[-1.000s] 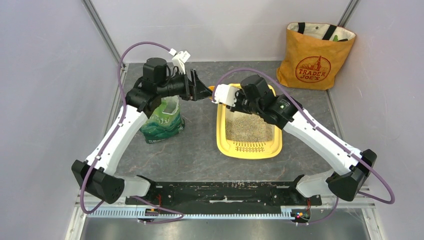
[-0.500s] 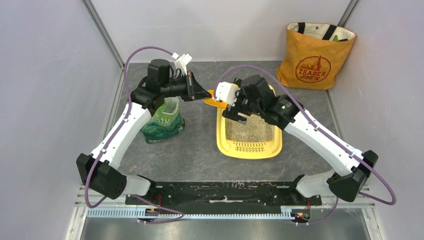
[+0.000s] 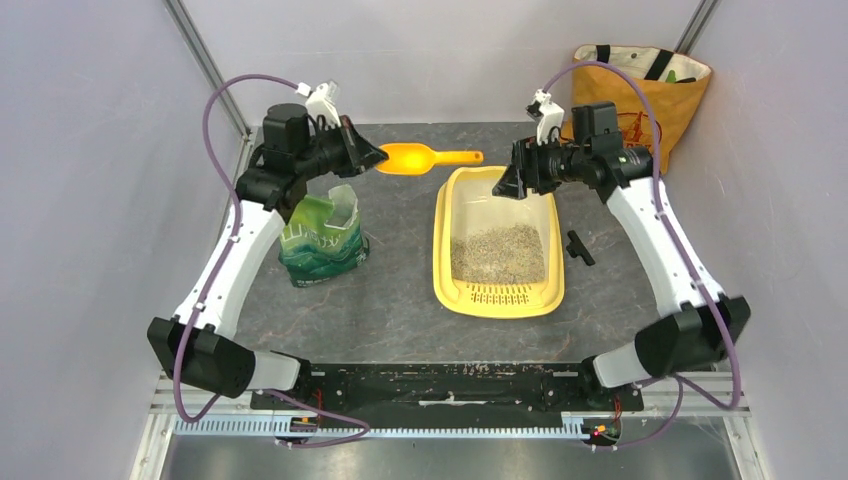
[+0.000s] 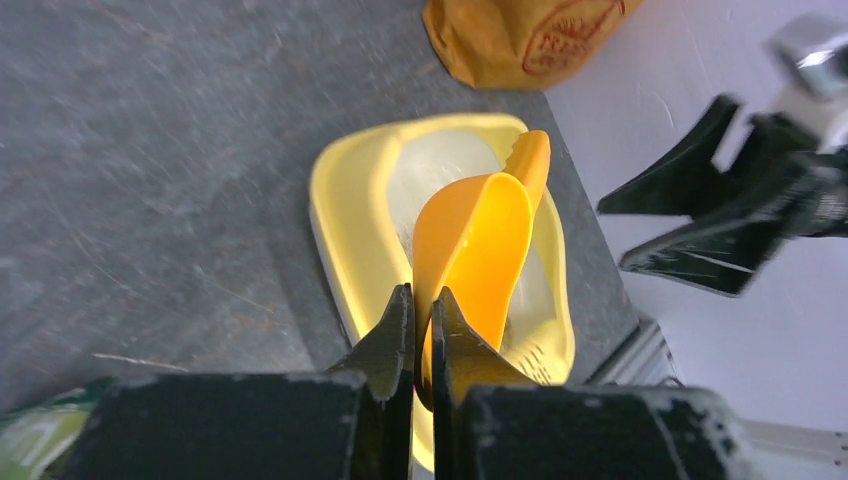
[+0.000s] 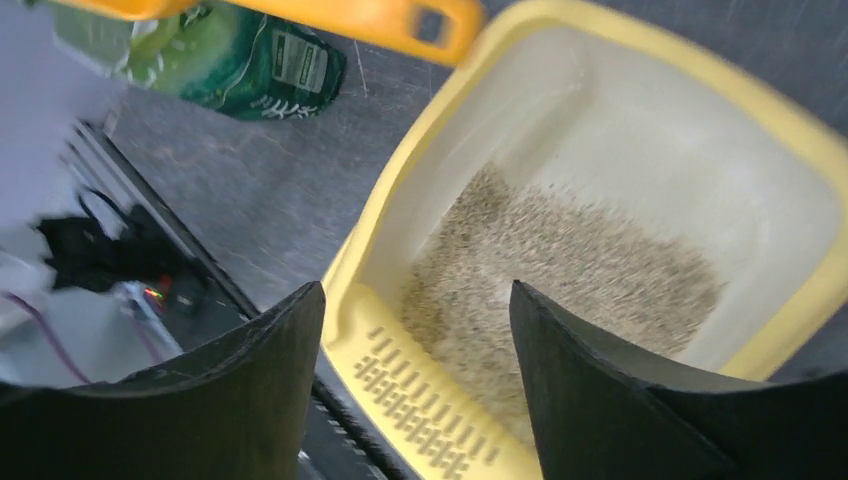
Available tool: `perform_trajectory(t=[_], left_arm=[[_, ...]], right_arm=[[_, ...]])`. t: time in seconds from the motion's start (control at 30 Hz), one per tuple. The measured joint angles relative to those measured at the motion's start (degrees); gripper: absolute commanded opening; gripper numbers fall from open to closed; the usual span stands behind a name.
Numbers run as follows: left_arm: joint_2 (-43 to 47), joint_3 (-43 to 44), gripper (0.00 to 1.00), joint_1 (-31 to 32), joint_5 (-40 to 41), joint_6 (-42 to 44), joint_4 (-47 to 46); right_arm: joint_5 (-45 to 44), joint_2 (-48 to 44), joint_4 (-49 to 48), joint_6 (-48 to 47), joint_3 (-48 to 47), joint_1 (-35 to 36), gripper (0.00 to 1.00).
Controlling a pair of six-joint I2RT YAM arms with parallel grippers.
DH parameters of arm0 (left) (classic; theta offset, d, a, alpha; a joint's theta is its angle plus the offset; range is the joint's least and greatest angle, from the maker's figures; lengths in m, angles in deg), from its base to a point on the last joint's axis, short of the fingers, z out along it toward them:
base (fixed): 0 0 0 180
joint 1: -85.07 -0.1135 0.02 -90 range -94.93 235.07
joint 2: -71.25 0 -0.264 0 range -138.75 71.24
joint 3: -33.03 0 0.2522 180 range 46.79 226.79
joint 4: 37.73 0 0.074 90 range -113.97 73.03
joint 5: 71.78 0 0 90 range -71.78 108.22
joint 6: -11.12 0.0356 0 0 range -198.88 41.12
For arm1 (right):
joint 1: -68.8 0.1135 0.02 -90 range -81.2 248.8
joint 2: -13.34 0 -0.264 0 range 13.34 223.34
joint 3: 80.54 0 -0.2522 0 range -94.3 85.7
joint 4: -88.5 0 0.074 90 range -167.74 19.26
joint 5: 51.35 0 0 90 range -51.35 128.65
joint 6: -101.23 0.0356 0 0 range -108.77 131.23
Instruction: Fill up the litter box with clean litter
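Note:
The yellow litter box lies at the table's centre with its slotted grate toward the near side. Grey-beige clean litter covers the near half of its pale floor. My left gripper is shut on the bowl edge of an orange scoop, held in the air left of the box's far end and above the green litter bag. In the left wrist view the fingers pinch the scoop at my left gripper. My right gripper hangs open and empty over the box's far end.
An orange tote bag stands in the far right corner. A small black piece lies on the table just right of the box. White walls close in both sides, and the arms' base rail runs along the near edge.
My left gripper shut on the scoop and carried it left, away from the box. My right gripper opened, let the scoop go and drew back slightly to the right.

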Motion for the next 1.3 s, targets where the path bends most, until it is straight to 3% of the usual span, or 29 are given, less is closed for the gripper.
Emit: perform_trajectory(t=[0.13,0.23,0.27,0.7,1.3], left_arm=[[0.0,3.1,0.02,-1.4,2.5,0.9,-1.2],[0.0,6.2,0.02,-2.2,3.7,1.1,-1.8],[0.0,7.1,0.02,-2.3,3.7,1.2,-2.1],[0.0,9.1,0.02,-2.7,4.5,1.3,-2.8],[0.9,9.1,0.02,-4.3,4.9,2.0,-2.8]], right_arm=[[-0.3,7.7,-0.4,8.9,0.1,-2.0,0.24],[-3.6,13.4,-2.4,14.4,0.9,-0.8,0.03],[-4.7,15.1,-3.3,16.5,1.3,-0.1,0.0],[-12.3,26.5,-29.0,38.2,13.4,9.7,0.0],[-13.9,28.9,-58.8,56.9,20.7,14.5,0.0]])
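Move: The litter box lies beneath the right hand: its middle is about straight below, some 24 cm down, and its left wall about 14 cm to the hand's left, level with it and 21 cm down. A black clip lies about 18 cm to that hand's right, 2 cm ahead, on the table. The left hand holds the yellow scoop; from that hand the box is some 27 cm right, 5 cm back and 27 cm down, and the green litter bag 15 cm left, 3 cm back and 25 cm down. The right fingers come to press on the inside of the litter box's left wall and push the box left: the hand first dives about 20 cm and a little forward, shutting its fingers and tipping them down some 30 degrees, then sweeps left along the bottom of its dive, about 15 cm left in all. The left hand keeps the scoop pinched and lifts it about 8 cm, then drifts slightly left. ##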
